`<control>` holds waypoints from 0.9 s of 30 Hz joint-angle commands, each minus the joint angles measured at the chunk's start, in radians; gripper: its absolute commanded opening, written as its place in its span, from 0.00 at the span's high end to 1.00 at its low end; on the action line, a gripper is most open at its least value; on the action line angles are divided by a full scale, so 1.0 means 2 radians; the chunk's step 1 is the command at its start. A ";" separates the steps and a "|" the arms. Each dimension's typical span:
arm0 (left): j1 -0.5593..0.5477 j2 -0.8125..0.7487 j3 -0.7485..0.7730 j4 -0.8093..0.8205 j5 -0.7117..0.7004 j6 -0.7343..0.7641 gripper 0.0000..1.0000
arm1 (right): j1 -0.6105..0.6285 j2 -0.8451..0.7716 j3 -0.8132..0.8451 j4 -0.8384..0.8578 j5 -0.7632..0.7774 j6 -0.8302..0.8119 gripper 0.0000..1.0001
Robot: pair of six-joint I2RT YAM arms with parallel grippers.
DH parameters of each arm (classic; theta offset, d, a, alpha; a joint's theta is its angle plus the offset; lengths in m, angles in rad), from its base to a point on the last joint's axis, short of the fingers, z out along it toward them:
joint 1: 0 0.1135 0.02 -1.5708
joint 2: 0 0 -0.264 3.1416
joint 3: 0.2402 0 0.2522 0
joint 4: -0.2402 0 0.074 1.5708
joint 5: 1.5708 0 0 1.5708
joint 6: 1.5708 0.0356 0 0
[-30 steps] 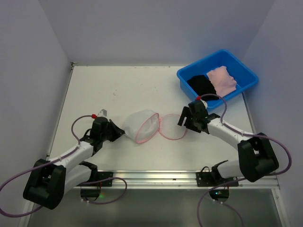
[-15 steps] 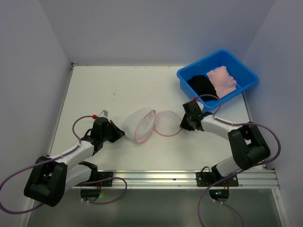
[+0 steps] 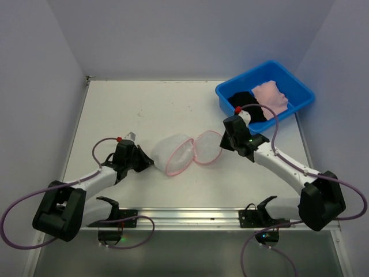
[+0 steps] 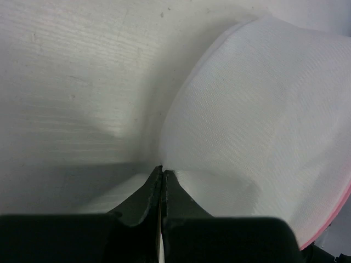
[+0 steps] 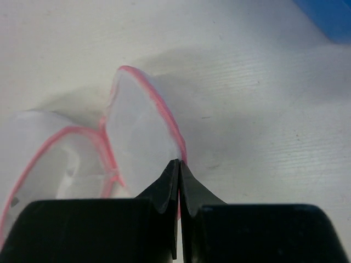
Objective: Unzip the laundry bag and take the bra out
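Observation:
The laundry bag (image 3: pixel 170 153) is a small white mesh pouch with pink trim, lying on its side mid-table with its mouth open to the right. My left gripper (image 3: pixel 145 161) is shut on the mesh at its closed left end; the left wrist view shows the gripper (image 4: pixel 162 169) pinching the bag (image 4: pixel 263 109). My right gripper (image 3: pixel 225 141) is shut on the pink rim of the lid flap (image 3: pixel 209 148), holding it tilted up. In the right wrist view the gripper (image 5: pixel 179 163) holds the flap (image 5: pixel 140 131) beside the bag's mouth (image 5: pixel 49 164). No bra shows inside the bag.
A blue tub (image 3: pixel 228 92) stands at the back right, holding a black garment (image 3: pixel 248 104) and a pink garment (image 3: pixel 270 97). Its corner shows in the right wrist view (image 5: pixel 329 13). White walls close in the table on three sides.
My right gripper closed on the lid flap's rim and raised it, so the flap now stands tilted instead of lying flat. My left gripper kept its hold and shifted slightly.

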 commanded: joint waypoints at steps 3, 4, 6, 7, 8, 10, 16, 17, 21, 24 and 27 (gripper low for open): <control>-0.022 0.019 0.044 0.012 0.001 0.011 1.00 | 0.046 -0.041 0.066 -0.029 0.045 -0.042 1.00; -0.033 0.023 0.048 0.013 -0.002 0.005 1.00 | 0.053 -0.043 0.075 -0.032 0.045 -0.052 1.00; -0.045 0.038 0.057 0.021 -0.011 -0.002 1.00 | 0.076 -0.041 0.098 -0.032 0.032 -0.059 1.00; -0.051 0.042 0.060 0.027 -0.012 -0.011 1.00 | 0.083 -0.039 0.105 -0.027 0.026 -0.065 1.00; -0.061 0.048 0.061 0.039 -0.013 -0.017 1.00 | 0.099 -0.034 0.110 -0.022 0.019 -0.069 1.00; -0.068 0.070 0.062 0.052 -0.008 -0.033 1.00 | 0.119 -0.023 0.124 -0.003 0.002 -0.076 1.00; -0.092 0.109 0.058 0.095 -0.001 -0.063 1.00 | 0.189 0.080 0.174 0.025 -0.027 -0.092 1.00; -0.096 0.111 0.057 0.099 -0.001 -0.065 1.00 | 0.201 0.096 0.179 0.026 -0.025 -0.090 1.00; -0.101 0.104 0.050 0.104 -0.001 -0.071 1.00 | 0.214 0.167 0.196 0.037 -0.052 -0.090 1.00; -0.102 0.098 0.040 0.107 -0.004 -0.074 1.00 | 0.214 0.204 0.193 0.053 -0.057 -0.089 1.00; -0.103 0.098 0.031 0.116 -0.002 -0.075 1.00 | 0.214 0.234 0.187 0.073 -0.068 -0.094 1.00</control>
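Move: To the right hand's left, about 17 cm off, 3 cm back and 7 cm lower, lies the laundry bag's open mouth; this hand already pinches the outer rim of the flap. The flap's hinge stands some 12 cm to its left, 3 cm back and 8 cm down, and the blue bin's middle about 24 cm ahead, 19 cm right and 5 cm below. From the left hand, gripping the bag's corner, the mouth is roughly 13 cm right, 3 cm ahead and slightly higher. Swinging the pinched flap rim leftward over the hinge and mouth, the right hand goes about 20 cm left and a little back in an arch, up some 10 cm and down again to just below its starting height, turning about 35 degrees counter-clockwise. The left hand keeps its pinch on the bag's corner and shifts some 7 cm right to meet it, with a small rise and dip on the way. ##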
